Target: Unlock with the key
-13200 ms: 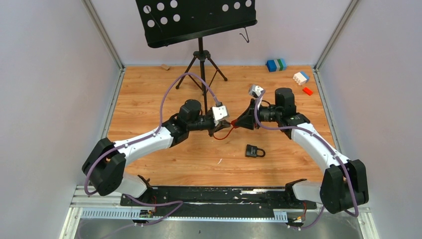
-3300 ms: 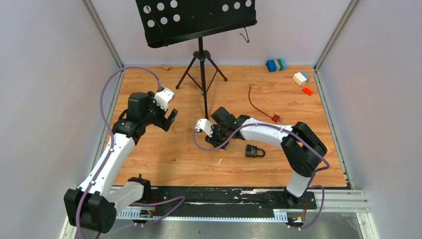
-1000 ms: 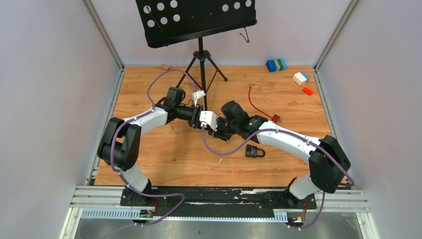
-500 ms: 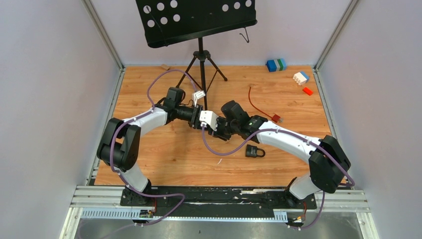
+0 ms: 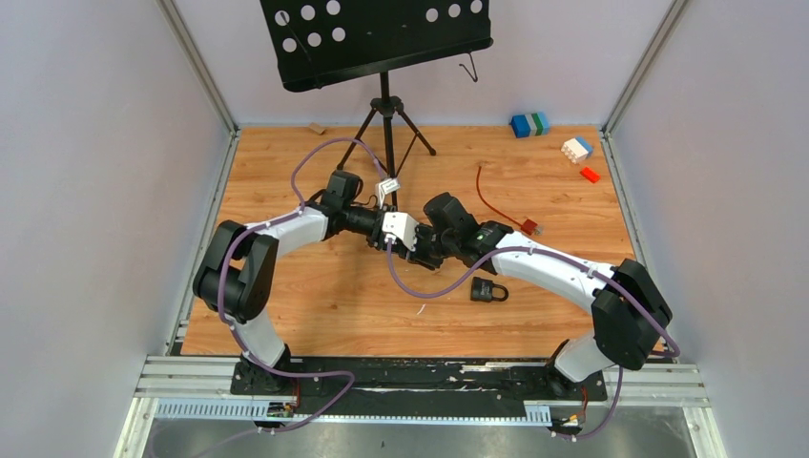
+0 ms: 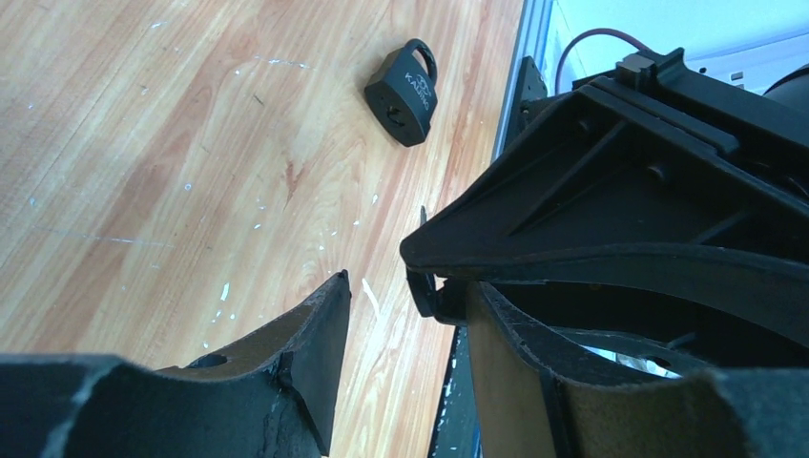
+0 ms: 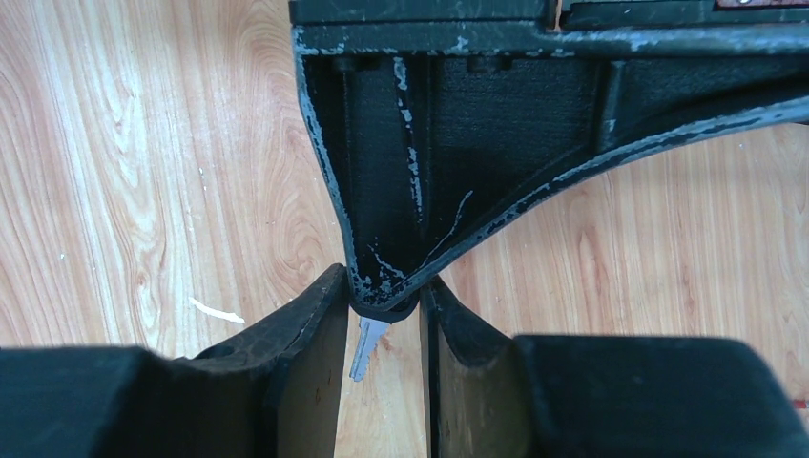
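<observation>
The black padlock lies flat on the wooden floor, also seen in the left wrist view. Both grippers meet tip to tip above the floor, left of the padlock. My right gripper is shut on the key, whose silver blade pokes out below its fingers. The key's dark head shows in the left wrist view under the right gripper's body. My left gripper is open around that head: one finger is beside it, the other stands apart.
A black music stand's tripod stands behind the grippers. A red cord lies to the right. Toy blocks sit at the back right. A small wooden piece lies back left.
Three seconds ago the arms were apart; now they meet at the middle. In the last second the left arm shifted slightly and its jaws narrowed a little. The right arm held still.
</observation>
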You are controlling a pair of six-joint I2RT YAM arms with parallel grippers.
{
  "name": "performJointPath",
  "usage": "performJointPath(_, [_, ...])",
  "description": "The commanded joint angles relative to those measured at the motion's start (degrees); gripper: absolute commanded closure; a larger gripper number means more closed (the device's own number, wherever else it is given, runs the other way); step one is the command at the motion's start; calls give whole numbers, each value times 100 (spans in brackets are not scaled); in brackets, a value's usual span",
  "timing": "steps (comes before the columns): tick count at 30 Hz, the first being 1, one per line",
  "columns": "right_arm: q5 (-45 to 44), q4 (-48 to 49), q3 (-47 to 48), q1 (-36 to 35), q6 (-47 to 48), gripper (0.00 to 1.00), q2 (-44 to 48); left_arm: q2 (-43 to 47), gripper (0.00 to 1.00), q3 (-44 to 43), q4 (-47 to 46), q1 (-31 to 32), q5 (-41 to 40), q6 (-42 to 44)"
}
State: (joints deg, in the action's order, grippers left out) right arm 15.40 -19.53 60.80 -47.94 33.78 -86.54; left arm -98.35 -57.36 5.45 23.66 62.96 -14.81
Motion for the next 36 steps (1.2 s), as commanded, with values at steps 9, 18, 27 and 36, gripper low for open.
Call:
performJointPath(9, [18, 190, 152, 4, -15, 85, -29, -181, 51, -55, -306, 159, 239, -188])
performJointPath(18, [-152, 239, 133, 6, -37, 85, -68, -238, 60, -64, -337, 183, 312, -259])
performJointPath(27, [-360, 291, 195, 4, -128, 85, -177, -297, 68, -98, -332, 200, 357, -286])
performJointPath(36, [-532, 266, 284, -4, -223, 85, -297, -346, 77, -123, -313, 244, 401, -267])
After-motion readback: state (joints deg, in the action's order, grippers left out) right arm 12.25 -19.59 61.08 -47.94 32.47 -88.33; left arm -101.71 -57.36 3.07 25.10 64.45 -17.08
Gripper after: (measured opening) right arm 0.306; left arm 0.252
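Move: The key is still held in the right hand's fingertips, about 1 cm to that hand's left. From the open left hand it lies about 2 cm right, 1 cm back and 1 cm below. From the left hand, the padlock lies on the table some 16 cm right, 8 cm back and 11 cm below; the red tag lies some 24 cm right, 4 cm ahead and 12 cm below. Left hand eases 1 cm down and right, closing around the key; right hand lowers the key 1 cm. ##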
